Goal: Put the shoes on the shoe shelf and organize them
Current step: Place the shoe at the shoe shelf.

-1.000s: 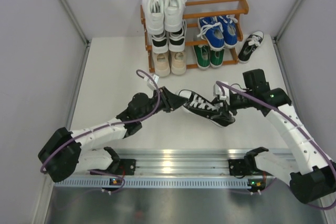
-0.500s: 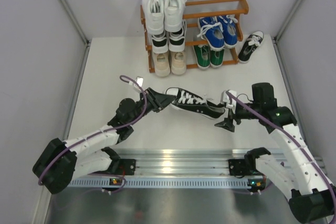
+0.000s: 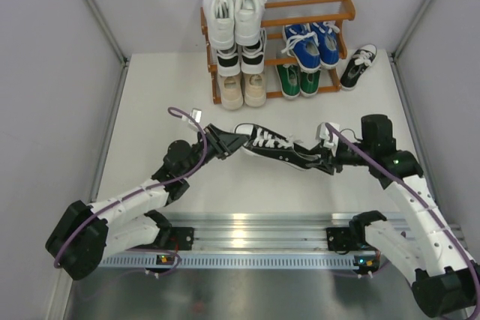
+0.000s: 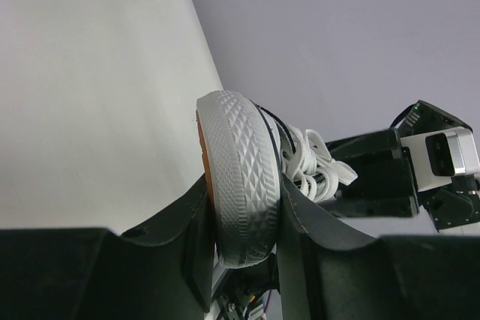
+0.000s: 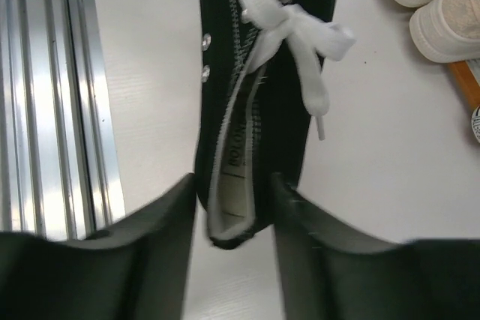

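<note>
A black sneaker [image 3: 274,148] with white laces hangs level above the table between my two grippers. My left gripper [image 3: 229,142] is shut on its white rubber toe; in the left wrist view the toe cap [image 4: 240,177] is wedged between my gripper's [image 4: 244,200] jaws. My right gripper [image 3: 322,159] is at the heel, where its jaws [image 5: 232,185] are closing on the sides of the heel collar [image 5: 247,185]. The shoe shelf [image 3: 345,5] stands at the back. It holds a white pair [image 3: 234,9], a black pair [image 3: 241,59], a beige pair [image 3: 242,89], a blue pair [image 3: 311,44] and a green pair [image 3: 298,79].
Another black sneaker [image 3: 358,65] lies on the table just right of the shelf. A metal rail [image 3: 247,226] runs along the near edge by the arm bases. Grey walls close in the left and right sides. The beige toes [image 5: 442,5] show in the right wrist view.
The right gripper dropped off the heel, then came back and is closing on it. The left gripper shifted the sneaker left and towards the shelf, and it now lies more level.
</note>
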Controlling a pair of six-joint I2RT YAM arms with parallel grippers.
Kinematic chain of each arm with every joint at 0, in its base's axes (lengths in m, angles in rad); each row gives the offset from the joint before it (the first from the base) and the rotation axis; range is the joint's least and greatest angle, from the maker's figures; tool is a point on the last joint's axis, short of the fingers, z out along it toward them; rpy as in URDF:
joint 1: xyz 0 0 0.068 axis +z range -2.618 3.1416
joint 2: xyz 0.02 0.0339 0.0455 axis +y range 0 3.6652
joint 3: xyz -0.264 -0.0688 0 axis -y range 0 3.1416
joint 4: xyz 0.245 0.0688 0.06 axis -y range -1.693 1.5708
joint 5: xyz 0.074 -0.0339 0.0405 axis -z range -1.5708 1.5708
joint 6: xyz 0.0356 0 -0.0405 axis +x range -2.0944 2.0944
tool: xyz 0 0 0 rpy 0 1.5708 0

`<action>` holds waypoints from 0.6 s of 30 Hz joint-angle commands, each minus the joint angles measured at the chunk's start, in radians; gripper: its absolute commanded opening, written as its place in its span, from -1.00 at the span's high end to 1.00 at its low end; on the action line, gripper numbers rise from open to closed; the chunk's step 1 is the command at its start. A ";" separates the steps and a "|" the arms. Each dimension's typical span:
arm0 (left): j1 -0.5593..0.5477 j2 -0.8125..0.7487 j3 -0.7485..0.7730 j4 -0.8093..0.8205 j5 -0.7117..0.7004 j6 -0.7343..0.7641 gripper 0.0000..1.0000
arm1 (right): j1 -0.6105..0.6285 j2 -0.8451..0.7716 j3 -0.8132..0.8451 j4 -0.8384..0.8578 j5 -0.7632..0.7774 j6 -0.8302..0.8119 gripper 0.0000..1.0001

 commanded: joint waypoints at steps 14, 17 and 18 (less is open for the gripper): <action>0.045 -0.079 0.094 -0.085 0.011 0.030 -0.70 | -0.118 0.080 0.317 0.025 0.019 0.222 1.00; 0.086 -0.148 0.153 -0.283 0.014 0.147 -0.89 | -0.230 0.119 0.421 0.036 -0.027 0.291 1.00; 0.099 -0.167 0.177 -0.325 0.014 0.176 -0.90 | -0.281 0.126 0.443 0.042 -0.030 0.302 1.00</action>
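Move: The black shoe is already pinched by its toe in the left gripper, its middle some 11 cm right of that hand, 3 cm back and about level. From the right hand, open around the heel, the shoe's middle is about 11 cm left, 3 cm ahead and about level. From that hand too, the nearer green shoe is roughly 39 cm straight ahead and 12 cm lower; the spare black shoe is about 48 cm ahead, 24 cm right and 16 cm lower. Close the right fingers on the shoe's heel while the left gripper holds the toe still, then open the left one wide and let it rise about 3 cm, easing left off the toe. With the heel pinched, lift the right hand some 9 cm, also forward towards the shelf and a little right, turning about 15 degrees clockwise. ##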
